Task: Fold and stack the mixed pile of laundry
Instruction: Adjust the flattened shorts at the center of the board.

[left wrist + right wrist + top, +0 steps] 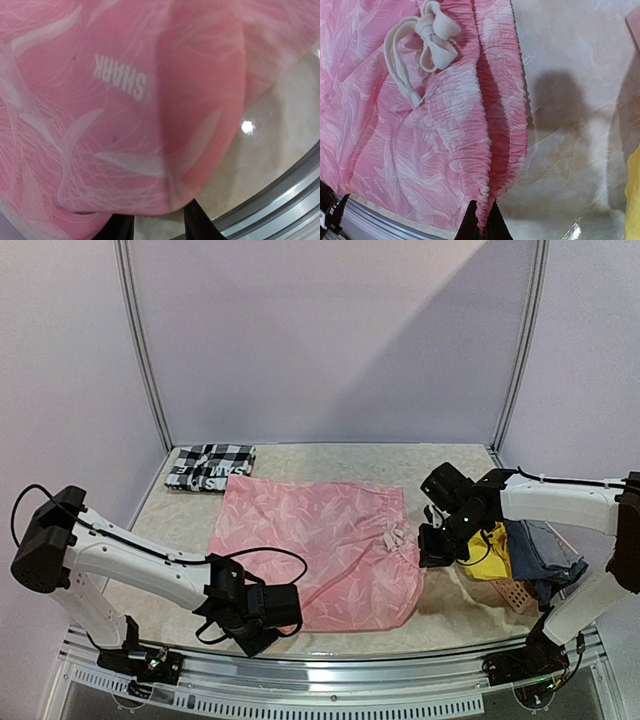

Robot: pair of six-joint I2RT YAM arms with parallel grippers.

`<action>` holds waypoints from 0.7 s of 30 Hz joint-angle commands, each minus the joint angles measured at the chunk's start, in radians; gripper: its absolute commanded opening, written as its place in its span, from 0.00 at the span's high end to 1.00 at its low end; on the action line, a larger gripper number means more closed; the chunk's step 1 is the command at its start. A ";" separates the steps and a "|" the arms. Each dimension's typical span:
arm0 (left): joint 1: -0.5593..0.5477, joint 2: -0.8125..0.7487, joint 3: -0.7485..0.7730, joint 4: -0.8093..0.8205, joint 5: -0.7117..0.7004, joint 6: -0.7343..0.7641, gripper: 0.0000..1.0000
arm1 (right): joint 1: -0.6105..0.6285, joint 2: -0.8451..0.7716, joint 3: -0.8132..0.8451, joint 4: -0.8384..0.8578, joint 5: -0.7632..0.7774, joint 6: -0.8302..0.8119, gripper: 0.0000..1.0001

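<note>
A pink garment (320, 540) printed with white feathery lines lies spread flat mid-table. My left gripper (292, 610) is at its near left edge. In the left wrist view the pink cloth (125, 100) drapes over the two dark fingertips (200, 222), which stand apart with bare table between them. My right gripper (432, 548) is shut on the gathered waistband (485, 200) at the garment's right edge, near the white drawstring bow (432, 42). A folded black-and-white checked shirt (210, 468) rests at the back left. Yellow cloth (492, 552) and blue-grey cloth (545, 550) lie heaped at the right.
A salmon perforated basket (515, 592) sits under the right-hand heap, to the front right of my right wrist. The metal front rail (350, 665) runs just below the pink garment's near edge and shows in the left wrist view as a metal rail (280, 200). Enclosure posts stand at both back corners.
</note>
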 commanded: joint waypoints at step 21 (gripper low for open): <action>-0.011 -0.273 0.035 -0.276 0.086 -0.058 1.00 | -0.030 -0.058 0.113 -0.256 0.092 0.032 1.00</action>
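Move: The near edge of the pink shorts lies about 2 cm ahead of my left fingers and a touch below them. The middle of the shorts is some 20 cm ahead and 12 cm to the right of that hand. My right hand already pinches the waistband. From that hand, this near edge is about 41 cm left and 12 cm back, the drawstring bow some 8 cm ahead and 7 left, and the yellow cloth roughly 15 cm right and 3 ahead. I slide my half-open left fingers about 2 cm forward at board level onto the shorts' near edge and shut them on it, then raise it some 4 cm while easing back the same 2 cm. My right hand keeps its pinch on the waistband, nearly still at first, then lifts about 2 cm and draws slightly right, away from the left hand. ##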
